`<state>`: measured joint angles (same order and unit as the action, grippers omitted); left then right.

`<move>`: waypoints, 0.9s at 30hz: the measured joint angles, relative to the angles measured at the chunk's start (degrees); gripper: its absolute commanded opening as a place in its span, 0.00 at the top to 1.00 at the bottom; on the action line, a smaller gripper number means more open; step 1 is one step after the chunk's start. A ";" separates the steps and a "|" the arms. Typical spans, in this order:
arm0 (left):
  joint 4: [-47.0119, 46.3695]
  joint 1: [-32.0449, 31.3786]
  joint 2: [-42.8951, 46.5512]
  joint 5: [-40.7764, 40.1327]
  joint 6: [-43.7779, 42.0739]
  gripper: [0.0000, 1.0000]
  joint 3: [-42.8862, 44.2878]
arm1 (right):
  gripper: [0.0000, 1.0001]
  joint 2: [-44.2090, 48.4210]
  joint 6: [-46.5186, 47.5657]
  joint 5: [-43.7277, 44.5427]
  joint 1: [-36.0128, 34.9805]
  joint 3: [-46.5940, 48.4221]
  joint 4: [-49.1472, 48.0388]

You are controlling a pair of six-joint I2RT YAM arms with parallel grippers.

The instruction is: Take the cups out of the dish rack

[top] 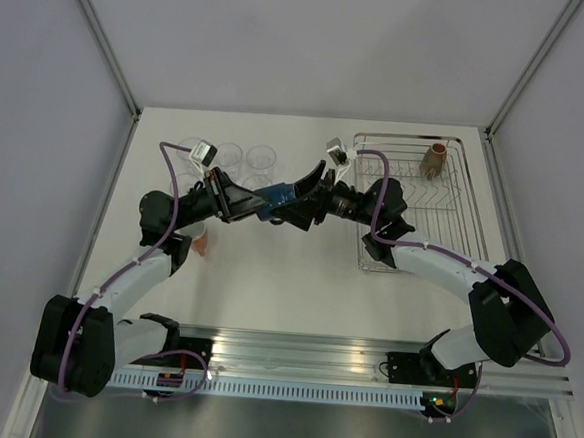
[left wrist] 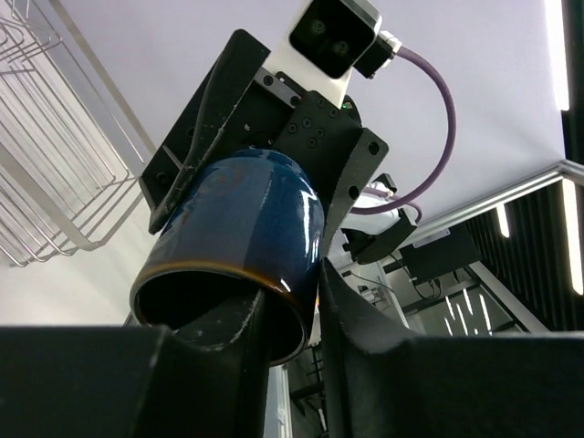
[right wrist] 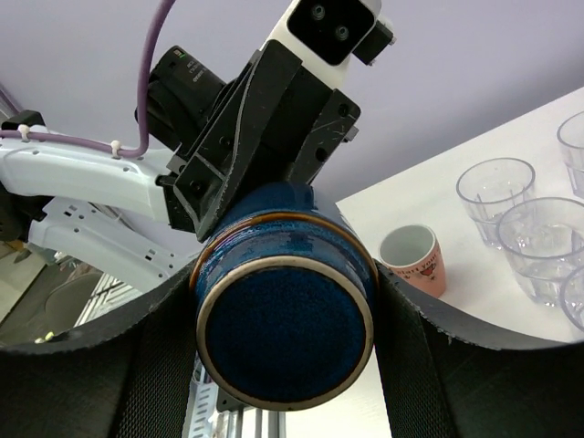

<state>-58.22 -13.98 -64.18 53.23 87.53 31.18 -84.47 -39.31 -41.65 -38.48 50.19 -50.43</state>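
Note:
A dark blue mug (top: 277, 193) (left wrist: 246, 219) (right wrist: 283, 274) hangs on its side in mid-air between the two arms, left of the dish rack (top: 473, 207) (left wrist: 55, 182). My right gripper (top: 288, 201) (right wrist: 283, 306) is shut across its body near the base. My left gripper (top: 263, 209) (left wrist: 292, 301) straddles the rim, one finger inside the mug and one against the outer wall; whether it pinches the wall I cannot tell. A brown mug (top: 434, 161) stands in the rack's far end.
A salmon-orange mug (top: 199, 241) (right wrist: 412, 260) stands on the table by the left arm. Several clear tumblers (top: 261, 158) (right wrist: 493, 196) stand in a group at the back left. Walls close in the table on three sides.

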 measured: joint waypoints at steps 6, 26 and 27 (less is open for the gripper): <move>-2.38 -0.31 -0.04 -0.11 1.38 0.98 -0.28 | 0.53 -0.17 -0.61 -0.55 -0.39 -1.11 -2.23; 55.52 -0.87 13.33 -23.21 -28.15 0.98 8.02 | 0.02 19.47 15.54 24.83 -0.68 -8.02 26.23; 58.99 -1.27 13.22 -25.97 -29.68 0.98 9.03 | 0.02 21.42 16.41 27.36 -0.68 -8.20 28.74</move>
<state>0.78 -15.25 -50.96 27.27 57.84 40.21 -63.05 -22.90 -14.28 -39.16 42.00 -21.69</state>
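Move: The blue cup, held level in my right fingers by its base end, has its middle about 4 cm to the right of my left hand, 1 cm ahead and 1 cm up, its open rim at my left fingertips. From my right hand that middle is about 3 cm to the left, level fore and aft. The nearest glass stands on the table some 20 cm ahead of my left hand, 7 cm left and 23 cm below; the orange cup is about 5 cm ahead, 21 cm left and equally low. My left fingers finish closing on the blue cup's wall, one inside the rim and one outside, while my right hand keeps its hold. Then my right fingers open and that hand draws off some 7 cm to the right, sinking a little and swinging clockwise. My left hand carries the cup down about 6 cm, forward and left towards the nearest glass, swinging some 35 degrees so its fingers turn forward and dip. ##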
